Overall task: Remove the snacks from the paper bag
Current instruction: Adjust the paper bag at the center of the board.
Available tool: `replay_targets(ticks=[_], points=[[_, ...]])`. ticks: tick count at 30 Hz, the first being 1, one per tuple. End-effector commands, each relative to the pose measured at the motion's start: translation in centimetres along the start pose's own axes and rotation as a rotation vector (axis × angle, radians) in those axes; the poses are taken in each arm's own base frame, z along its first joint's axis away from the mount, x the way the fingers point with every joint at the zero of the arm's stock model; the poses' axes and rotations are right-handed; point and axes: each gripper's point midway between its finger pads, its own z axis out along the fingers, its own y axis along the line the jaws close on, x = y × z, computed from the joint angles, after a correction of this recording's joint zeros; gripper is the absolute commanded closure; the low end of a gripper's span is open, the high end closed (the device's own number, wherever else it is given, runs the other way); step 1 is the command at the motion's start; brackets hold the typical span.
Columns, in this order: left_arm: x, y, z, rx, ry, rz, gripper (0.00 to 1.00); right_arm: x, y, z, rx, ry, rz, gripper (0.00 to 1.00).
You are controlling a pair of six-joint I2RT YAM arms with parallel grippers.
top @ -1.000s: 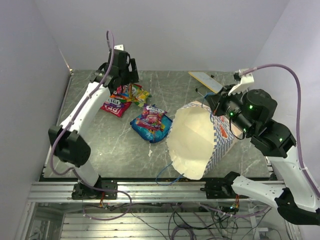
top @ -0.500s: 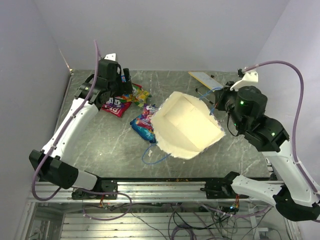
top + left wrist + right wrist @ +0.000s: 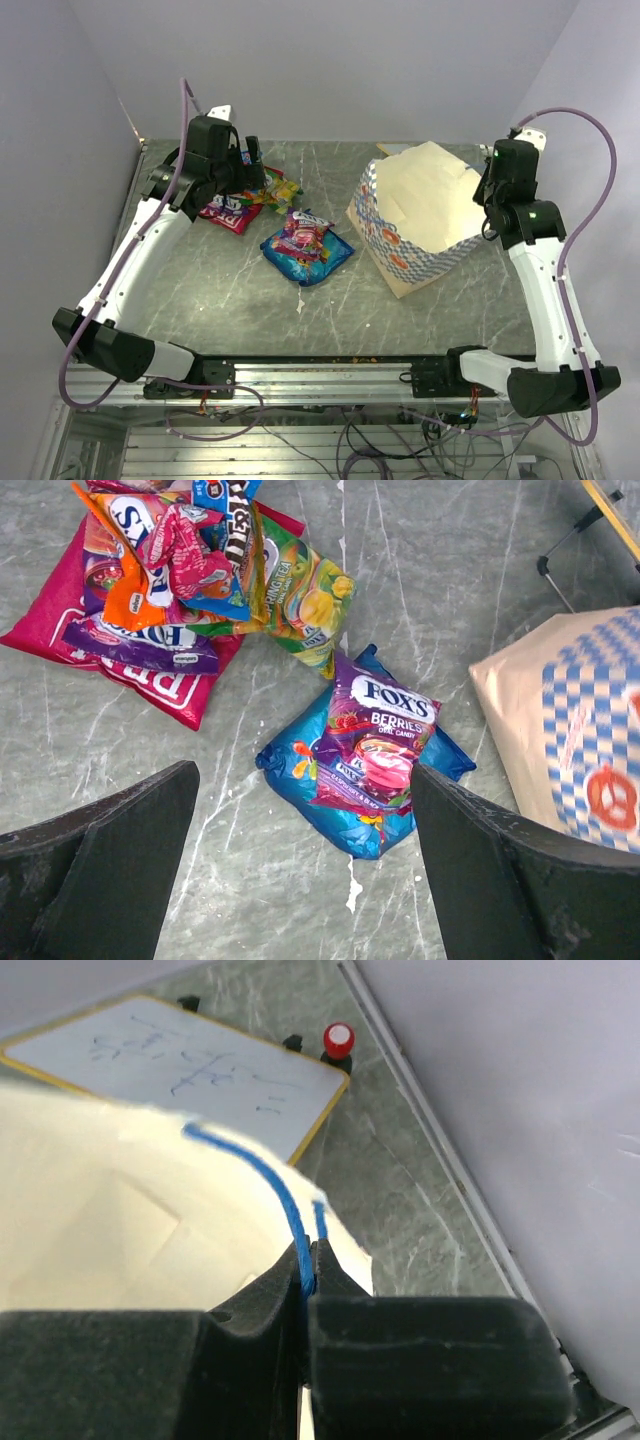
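Observation:
The snacks lie on the table left of centre: a red-pink packet (image 3: 226, 212) (image 3: 60, 630), a yellow-green one (image 3: 282, 188) (image 3: 310, 590), a larger blue one (image 3: 310, 260) (image 3: 300, 780) with a purple berry-candy packet (image 3: 375, 740) on top, and small multicoloured packets (image 3: 170, 540) on the red-pink one. My left gripper (image 3: 248, 165) (image 3: 305, 880) hangs open and empty above them. The paper bag (image 3: 420, 220) (image 3: 570, 720) lies at the right, cream inside up. My right gripper (image 3: 487, 198) (image 3: 312, 1260) is shut on its blue string handle (image 3: 270, 1180).
A white board with a yellow rim (image 3: 180, 1070) lies on the table behind the bag, with a red-topped knob (image 3: 338, 1038) beside it. The table's right edge rail (image 3: 450, 1160) and the wall run close to my right gripper.
My right arm has swung the bag from the table's middle to the back right, uncovering the blue packet. The left arm pulled back a little, then held still.

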Motion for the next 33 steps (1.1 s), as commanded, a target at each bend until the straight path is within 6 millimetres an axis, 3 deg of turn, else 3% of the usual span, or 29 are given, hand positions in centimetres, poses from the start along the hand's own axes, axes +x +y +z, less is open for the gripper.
replay_targets(ticks=[1,5,7,12,15,17,20,23,24,25,27,28,33], points=[[-0.5,-1.4,-1.1,0.066,0.0,0.006,0.03,-0.5,-0.1,-1.7,-0.075,-0.002,-0.049,1.0],[-0.4,-1.7,-1.3,0.083,0.004,0.007,0.03,1.5,-1.2,-2.5,-0.05,0.054,-0.063,1.0],[-0.5,-1.9,-1.4,0.091,0.004,0.007,0.03,1.9,-0.5,-2.9,-0.113,0.049,-0.071,1.0],[-1.2,-3.0,-1.3,0.125,-0.003,0.004,0.03,0.7,2.3,-2.0,-0.222,0.013,-0.043,0.98],[-1.7,-3.8,-1.3,0.147,-0.007,0.002,0.03,1.1,1.4,-0.4,-0.114,0.086,-0.044,0.98],[-1.9,-4.4,-1.7,0.173,-0.008,-0.004,0.03,0.5,0.4,-0.4,-0.038,0.1,-0.037,0.98],[-1.9,-4.9,-2.4,0.202,-0.012,-0.017,0.03,-0.4,0.5,-1.3,-0.072,0.073,-0.055,0.92],[-1.8,-4.9,-3.2,0.21,-0.01,-0.036,0.04,-1.9,0.4,-2.9,-0.109,0.033,-0.045,0.77],[-1.9,-4.8,-3.5,0.2,-0.008,-0.043,0.05,-2.6,0.3,-3.5,-0.117,0.016,-0.035,0.68],[-2.2,-4.6,-3.9,0.187,-0.011,-0.052,0.05,-3.2,0.2,-4.2,-0.121,0.006,-0.019,0.55],[-2.7,-3.9,-4.6,0.149,-0.024,-0.07,0.02,-4.8,-0.3,-6.0,-0.136,-0.019,0.013,0.16],[-3.1,-3.5,-4.9,0.127,-0.038,-0.077,0.02,-5.6,-0.4,-7.0,-0.153,-0.037,0.027,0.03],[-5.9,-2.8,-7.1,0.091,-0.147,-0.109,0.0,-9.1,1.1,-11.8,-0.343,-0.151,0.089,0.0]])
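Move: My right hand is shut on a blue handle of the paper bag. The bag's middle lies about 10 cm to the left of this hand, roughly level in reach and some 15 cm below; the whiteboard lies some 20 cm ahead and 5 cm left, about 31 cm down. The blue pouch stack is level in reach with my right hand, about 37 cm to its left. From my left hand the bag is about 39 cm right, 2 cm back and 14 cm below. Still pinching the handle, I ease my right hand back about 3 cm, then forward some 4 cm and slightly down, to set the paper bag straight. Then I open the fingers wide, let the handle go and lift about 12 cm, drawing back a little. My left hand, open and empty, drifts about 3 cm right, then rises some 5 cm. ##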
